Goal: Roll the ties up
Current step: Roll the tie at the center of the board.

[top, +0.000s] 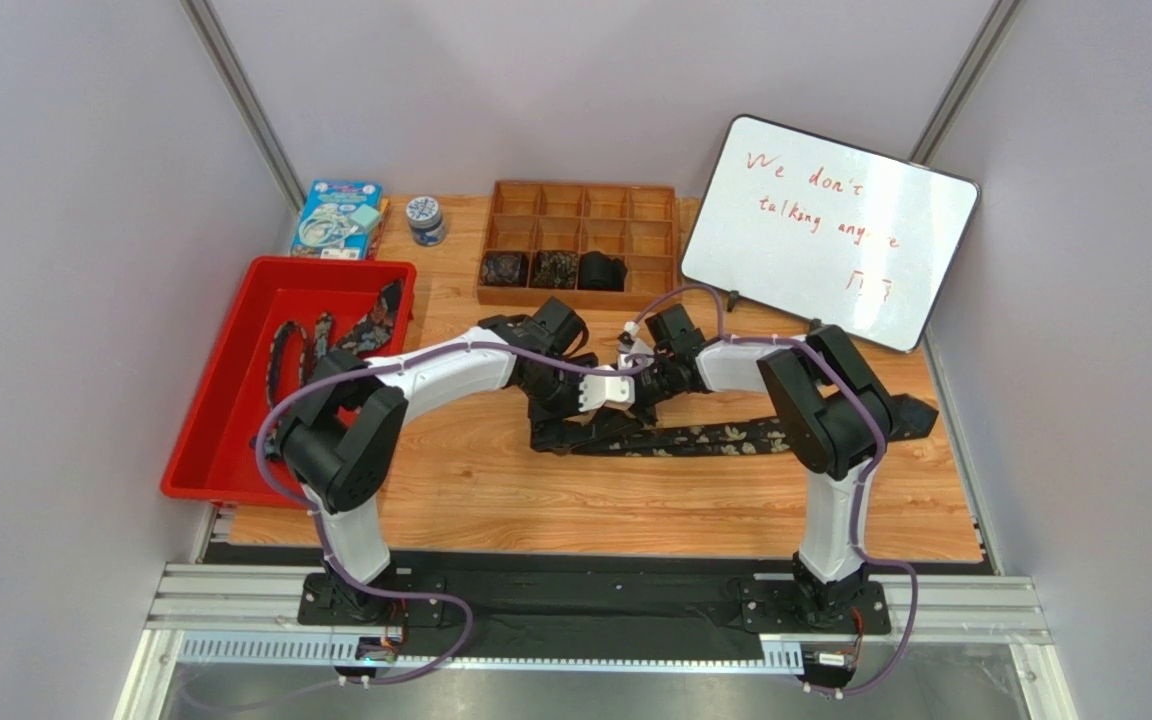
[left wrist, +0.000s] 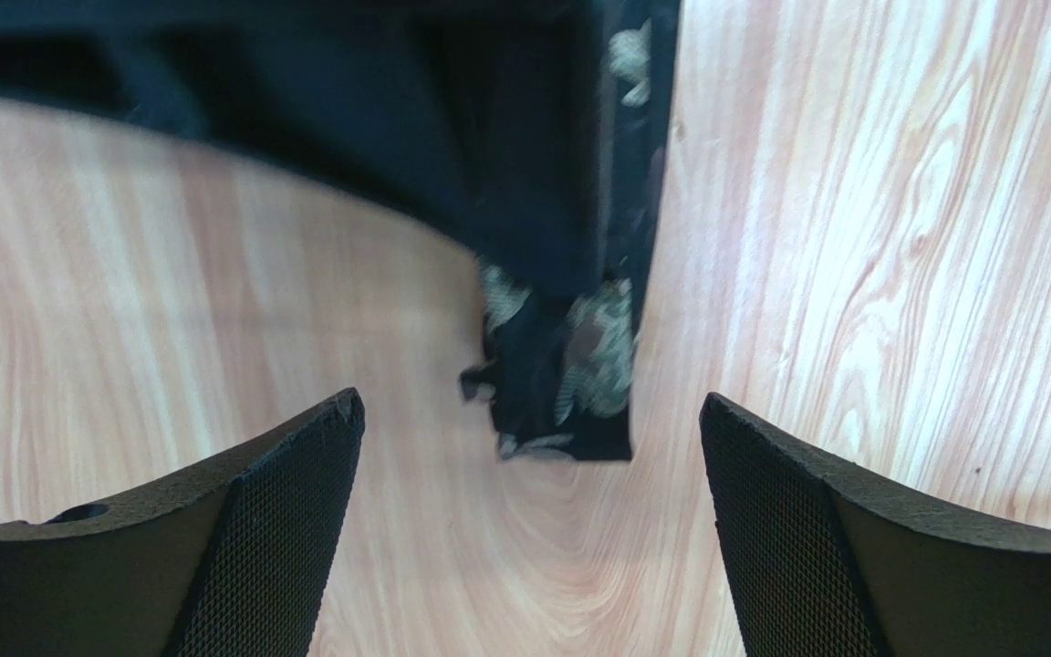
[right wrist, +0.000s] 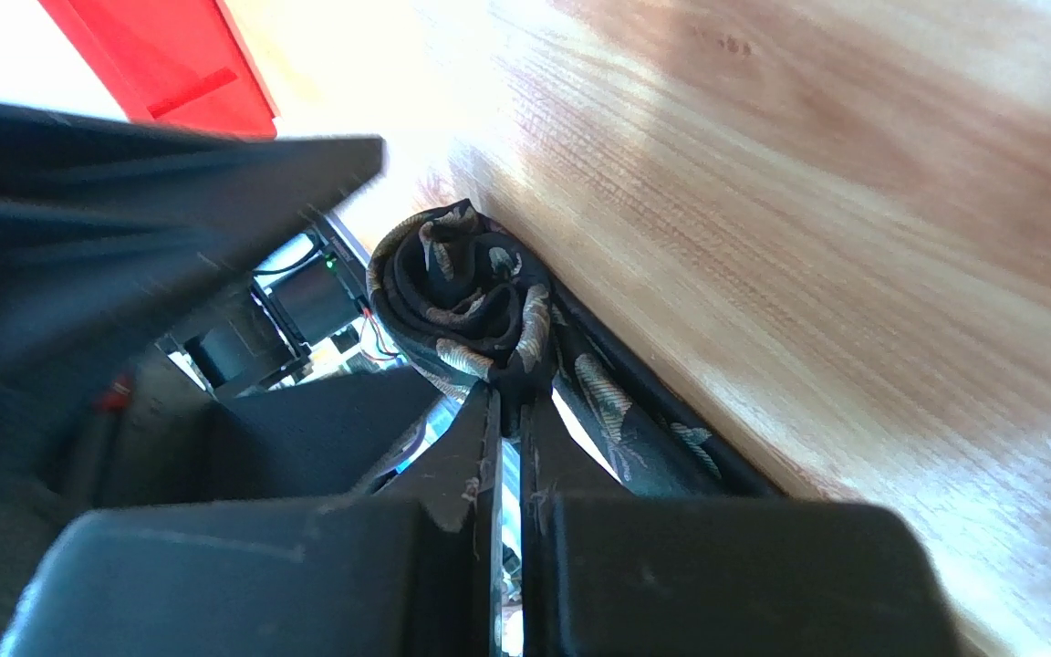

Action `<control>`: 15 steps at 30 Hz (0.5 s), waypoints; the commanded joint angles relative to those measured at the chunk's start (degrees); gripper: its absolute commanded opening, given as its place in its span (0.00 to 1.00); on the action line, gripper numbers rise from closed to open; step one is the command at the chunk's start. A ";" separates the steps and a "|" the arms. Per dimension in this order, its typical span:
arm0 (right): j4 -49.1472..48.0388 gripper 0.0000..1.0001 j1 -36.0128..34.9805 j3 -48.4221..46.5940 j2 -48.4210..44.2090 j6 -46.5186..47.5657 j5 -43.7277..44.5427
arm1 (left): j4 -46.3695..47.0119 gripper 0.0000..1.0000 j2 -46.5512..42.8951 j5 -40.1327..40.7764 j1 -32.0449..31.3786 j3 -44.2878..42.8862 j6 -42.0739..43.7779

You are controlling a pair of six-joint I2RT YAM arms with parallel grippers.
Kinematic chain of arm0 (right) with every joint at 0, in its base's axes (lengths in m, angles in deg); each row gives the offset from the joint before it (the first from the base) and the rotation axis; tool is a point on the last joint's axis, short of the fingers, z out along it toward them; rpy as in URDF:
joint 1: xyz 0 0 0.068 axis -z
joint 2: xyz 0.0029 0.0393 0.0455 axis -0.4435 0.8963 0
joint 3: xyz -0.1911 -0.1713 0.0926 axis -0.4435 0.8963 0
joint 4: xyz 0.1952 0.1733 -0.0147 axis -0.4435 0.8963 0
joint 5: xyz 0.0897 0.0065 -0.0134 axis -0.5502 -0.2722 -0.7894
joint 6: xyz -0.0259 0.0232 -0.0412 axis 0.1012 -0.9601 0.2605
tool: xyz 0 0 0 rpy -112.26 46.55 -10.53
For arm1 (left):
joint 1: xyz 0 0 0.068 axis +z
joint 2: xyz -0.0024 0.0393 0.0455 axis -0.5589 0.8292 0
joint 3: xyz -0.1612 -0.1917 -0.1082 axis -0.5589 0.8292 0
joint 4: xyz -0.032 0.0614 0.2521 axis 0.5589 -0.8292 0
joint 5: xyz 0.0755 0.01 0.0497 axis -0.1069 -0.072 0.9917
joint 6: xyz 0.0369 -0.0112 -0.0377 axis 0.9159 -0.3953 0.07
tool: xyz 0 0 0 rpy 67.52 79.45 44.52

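Observation:
A dark tie (top: 702, 440) with pale floral speckles lies stretched across the wooden table, running right from the two grippers. My right gripper (right wrist: 511, 393) is shut on it, pinching the fabric just below a small coil (right wrist: 463, 294) rolled at its end. My left gripper (left wrist: 531, 400) is open wide just above the table, and the tie's rolled end (left wrist: 565, 397), held by my right gripper, is ahead of and between its fingers. In the top view both grippers meet at the tie's left end, left gripper (top: 560, 408) beside right gripper (top: 636, 381).
A red tray (top: 222, 435) at the left holds more loose ties (top: 330, 342). A wooden divided box (top: 654, 240) at the back holds three rolled ties (top: 552, 270). A whiteboard (top: 830, 225) leans at the back right; a blue packet (top: 337, 218) and a small jar (top: 425, 221) sit at the back left.

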 commanded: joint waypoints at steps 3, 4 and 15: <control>0.42 0.00 0.32 0.40 0.61 0.14 -0.40 | 1.94 0.97 3.82 4.26 -3.98 -2.29 -1.45; 0.42 0.00 0.32 0.40 0.52 -0.12 -0.58 | 2.12 0.97 4.18 6.09 -4.50 -2.38 -1.62; -1.07 0.00 0.41 1.45 -0.44 -3.11 -2.95 | 1.86 0.64 8.05 11.38 -6.53 -3.43 -0.66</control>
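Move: The roll at the tie's end lies roughly 2 cm right of the open left hand and 3 cm below it, with no offset forward or back. It sits about 2 cm left of the right hand's shut fingertips, level with them. The unrolled strip runs off rightward, its middle some 24 cm right of the left hand and 4 cm below; the wooden box is about 28 cm ahead of that hand and 2 cm below. The tie's roll stays pinched at its right side by the right fingertips, which hold nearly still, while the left hand comes down about 2.5 cm and some 2 cm to the right over it. The left fingers tip slightly steeper, straddling the roll from front and back, and once low begin to close, still well open. ##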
